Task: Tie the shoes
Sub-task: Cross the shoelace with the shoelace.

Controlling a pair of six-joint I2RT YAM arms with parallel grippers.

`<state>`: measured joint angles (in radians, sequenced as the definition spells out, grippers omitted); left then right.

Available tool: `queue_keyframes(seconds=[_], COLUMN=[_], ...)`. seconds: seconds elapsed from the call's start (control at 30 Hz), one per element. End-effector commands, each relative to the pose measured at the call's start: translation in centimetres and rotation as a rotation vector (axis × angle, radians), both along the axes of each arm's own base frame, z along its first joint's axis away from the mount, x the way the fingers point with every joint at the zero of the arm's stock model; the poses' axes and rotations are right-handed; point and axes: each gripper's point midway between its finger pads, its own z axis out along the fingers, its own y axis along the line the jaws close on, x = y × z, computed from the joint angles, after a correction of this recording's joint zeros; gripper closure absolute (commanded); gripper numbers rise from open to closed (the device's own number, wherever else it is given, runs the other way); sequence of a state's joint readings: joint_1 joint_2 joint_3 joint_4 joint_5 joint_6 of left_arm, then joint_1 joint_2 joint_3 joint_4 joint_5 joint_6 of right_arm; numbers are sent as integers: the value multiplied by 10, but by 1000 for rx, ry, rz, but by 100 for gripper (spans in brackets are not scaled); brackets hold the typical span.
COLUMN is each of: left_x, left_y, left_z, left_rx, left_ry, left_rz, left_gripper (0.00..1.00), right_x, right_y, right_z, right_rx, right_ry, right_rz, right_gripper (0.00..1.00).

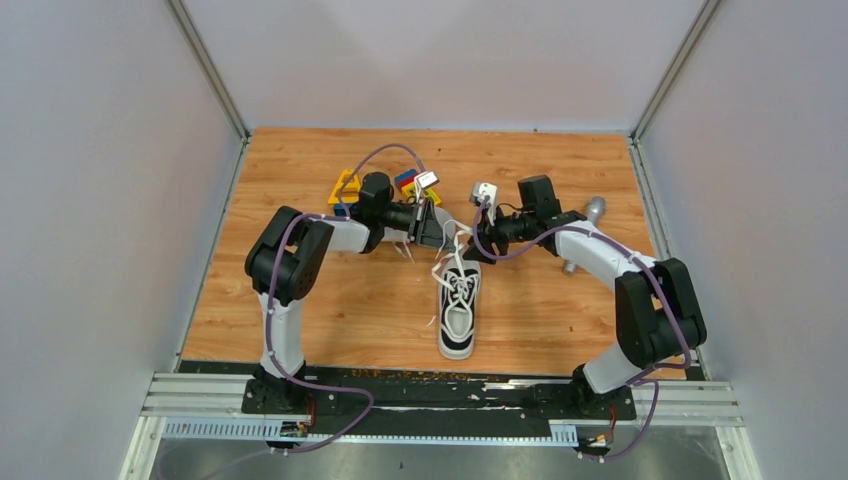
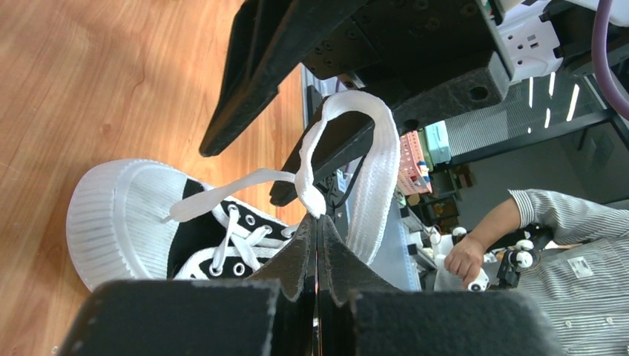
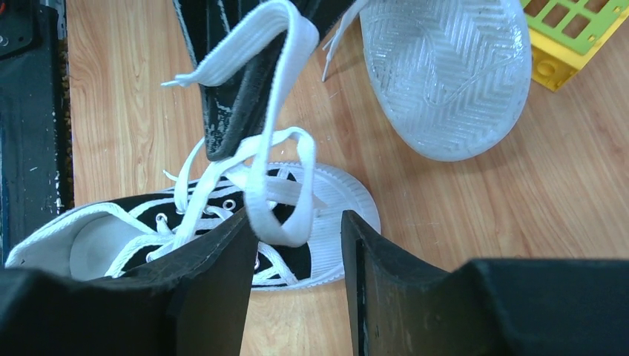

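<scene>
One black shoe [image 1: 459, 312] with a white toe cap stands upright mid-table, its white laces [image 1: 452, 258] pulled up toward both grippers. My left gripper [image 2: 317, 219] is shut on a lace [image 2: 310, 194] right at its tips. That lace loops [image 2: 374, 148] between the fingers of the right gripper. My right gripper [image 3: 297, 219] hovers above the shoe's [image 3: 348, 200] toe, open, with a lace loop [image 3: 285, 222] hanging between its fingers against the left one. The second shoe [image 3: 445, 74] lies sole-up just beyond. In the top view the grippers meet, left [image 1: 437, 228] facing right [image 1: 480, 238].
Colourful toy blocks [image 1: 345, 188] lie behind the left gripper; a yellow and green one [image 3: 571, 30] sits next to the overturned shoe. A grey metal cylinder [image 1: 590, 212] rests at the right, behind the right arm. White walls enclose the wooden table [image 1: 300, 300].
</scene>
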<state>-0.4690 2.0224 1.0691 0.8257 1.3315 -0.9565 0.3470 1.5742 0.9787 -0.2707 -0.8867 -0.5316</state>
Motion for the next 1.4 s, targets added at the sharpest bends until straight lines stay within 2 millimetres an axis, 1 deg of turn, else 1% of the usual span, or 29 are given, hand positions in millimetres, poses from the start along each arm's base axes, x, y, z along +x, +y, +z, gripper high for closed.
queue_keyframes(seconds=[0.0, 0.1, 0.2, 0.3, 0.33, 0.47, 0.53, 0.67, 0.8, 0.9, 1.03, 1.1, 1.17, 1.23, 1.3, 1.33, 1.37], left_x=[3, 2, 3, 5, 6, 8, 10, 14, 20, 26, 30, 29, 27, 27, 25, 23, 21], left_y=[2, 2, 2, 1, 1, 0, -1, -2, -5, -6, -8, -8, -7, -7, -8, -9, -11], left_z=[21, 22, 22, 20, 19, 19, 18, 16, 10, 9, 7, 6, 3, -1, -5, -7, -5], left_rx=[-31, -42, -41, -38, -38, -35, -31, -20, 0, 11, 18, 19, 25, 37, 42, 42, 26], left_ry=[-44, -46, -46, -41, -40, -36, -33, -29, -24, -35, -26, -22, -12, -8, -16, -22, -38], left_rz=[-23, -36, -31, -24, -25, -21, -11, 12, 36, 61, 79, 76, 72, 77, 70, 64, 47], left_gripper=[100, 100, 100, 100, 100, 100, 100, 100, 100, 100, 100, 100, 100, 100, 100, 100, 100], right_x=[2, 11, 14, 13, 12, 7, 4, -9, -24, -40, -47, -38, -27, -17, -7, -2, 5], right_y=[8, 14, 20, 22, 21, 17, 11, -3, -7, -3, 3, 5, 12, 22, 30, 33, 36], right_z=[19, 16, 17, 16, 16, 22, 27, 47, 62, 64, 57, 57, 71, 92, 102, 103, 99], right_rx=[41, 39, 50, 48, 47, 39, 22, 10, 26, 60, 74, 72, 97, 126, 136, 135, 128], right_ry=[-72, -84, -81, -78, -76, -69, -74, -136, -156, -76, 32, 75, 121, 102, 69, 62, 70], right_rz=[14, -3, 0, 4, 3, -12, -34, -55, -48, -4, 6, -34, -42, -18, 1, 5, 2], right_gripper=[55, 56, 58, 66, 69, 99, 100, 100, 100, 100, 100, 100, 100, 100, 100, 100, 100])
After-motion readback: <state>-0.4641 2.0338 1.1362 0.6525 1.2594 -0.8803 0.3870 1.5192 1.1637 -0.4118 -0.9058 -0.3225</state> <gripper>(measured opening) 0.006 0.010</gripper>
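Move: The right fingers are half open around the hanging bend of shoelace that comes from the left fingers. It lies roughly 2 cm to the right hand's left and 1 cm ahead, level with it, with the left fingertips about 4 cm to the left and 3 cm higher. The black shoe's middle is some 10 cm back, 2 cm left and 8 cm down, and the white shoe about 8 cm ahead, 14 cm left and 9 cm down. From the left hand, that bend is about 2 cm right and 3 cm below. The right hand eases about 1.5 cm left onto the hanging shoelace and shuts its fingers on it, then draws it up and back towards the base, about 6 cm higher, sinks a little and comes forward again some 2 cm with a little left and up. The left hand keeps its closed pinch on its shoelace above the toe, holding nearly still at first and then shifting about 2 cm forward. ##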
